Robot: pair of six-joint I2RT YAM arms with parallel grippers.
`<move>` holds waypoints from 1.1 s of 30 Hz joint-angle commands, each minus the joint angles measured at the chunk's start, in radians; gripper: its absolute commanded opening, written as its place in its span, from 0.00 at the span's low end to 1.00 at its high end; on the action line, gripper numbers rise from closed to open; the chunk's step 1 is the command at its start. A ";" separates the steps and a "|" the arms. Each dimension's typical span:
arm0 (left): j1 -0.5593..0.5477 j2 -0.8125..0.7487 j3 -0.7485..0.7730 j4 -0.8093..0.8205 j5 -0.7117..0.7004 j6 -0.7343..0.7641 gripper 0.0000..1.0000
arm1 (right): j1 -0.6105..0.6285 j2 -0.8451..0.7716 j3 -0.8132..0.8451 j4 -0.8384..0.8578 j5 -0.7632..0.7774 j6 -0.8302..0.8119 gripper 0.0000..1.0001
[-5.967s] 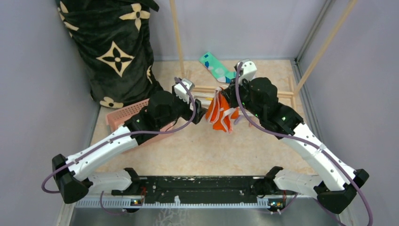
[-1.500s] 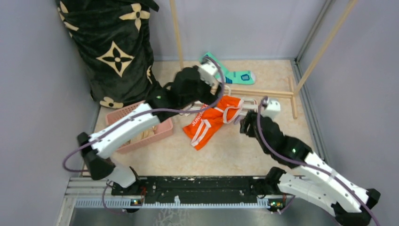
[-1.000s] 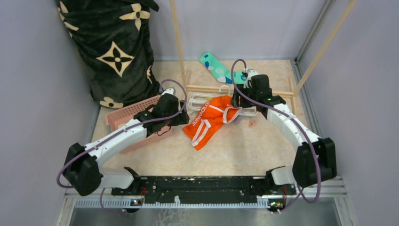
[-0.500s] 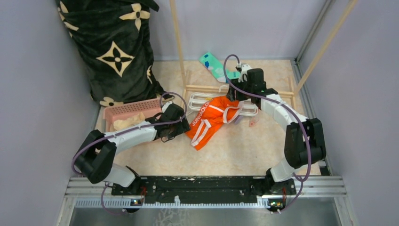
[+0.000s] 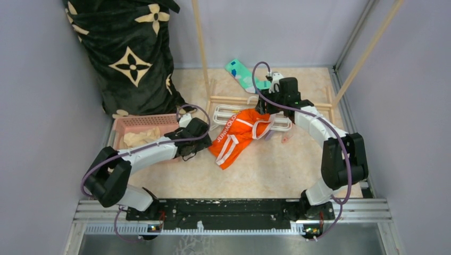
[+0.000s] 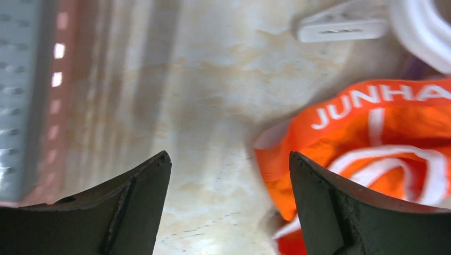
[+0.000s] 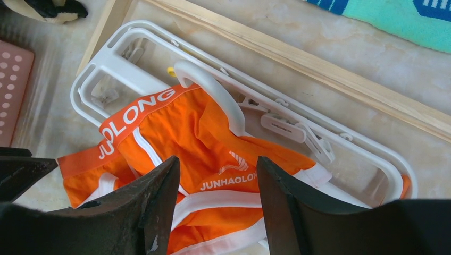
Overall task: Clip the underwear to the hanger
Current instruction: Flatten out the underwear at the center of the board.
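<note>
The orange underwear [image 5: 236, 135] lies crumpled on the floor, its upper part draped over the white hanger [image 5: 223, 113], which lies flat. In the right wrist view the hanger's hook [image 7: 213, 90] rests on the underwear [image 7: 213, 143]; whether any clip grips the cloth, I cannot tell. My right gripper [image 5: 265, 106] hovers open above the underwear [image 7: 218, 162], holding nothing. My left gripper [image 5: 203, 143] sits low by the floor just left of the underwear [image 6: 372, 138], open and empty [image 6: 230, 156].
A pink basket [image 5: 139, 123] with a cream cloth [image 5: 141, 137] stands behind my left arm. The wooden rack's base bar [image 5: 234, 100] runs just behind the hanger, with a teal sock [image 5: 242, 74] beyond it. A black patterned bag [image 5: 127, 53] fills the back left corner.
My left arm has folded back and its gripper has dropped to the floor beside the underwear's left edge. The right gripper came down and then held still. The underwear has come down onto the hanger and floor.
</note>
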 commanded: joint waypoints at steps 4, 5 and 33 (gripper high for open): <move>-0.069 0.048 0.057 0.093 0.063 -0.012 0.85 | -0.011 -0.024 0.034 0.041 0.001 -0.006 0.55; -0.069 0.069 0.062 0.081 0.059 -0.028 0.84 | -0.010 -0.024 0.035 0.039 0.001 -0.006 0.55; -0.043 0.084 -0.025 0.221 0.043 0.048 0.03 | -0.038 0.036 0.041 0.054 -0.071 -0.056 0.55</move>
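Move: The underwear's left waistband corner lies just off the open left fingers, some 4 cm to the right, 1 cm ahead and 2 cm lower. From that hand a white clip lies about 7 cm ahead and 5 cm right; the hanger's middle is roughly 11 cm ahead and 18 cm right, and the basket's middle about 18 cm left and 5 cm ahead. For the right hand, the corner sits about 18 cm left, 12 cm back and 12 cm below. The underwear's left waistband corner is what the left hand goes for: it swings about 5 cm to the right, rising a touch and then sinking to some 2 cm lower, and leans its left side down roughly 10 degrees. From wide open, the fingers close almost fully and pinch the corner between their tips, with a slight draw back to the left at the end. ##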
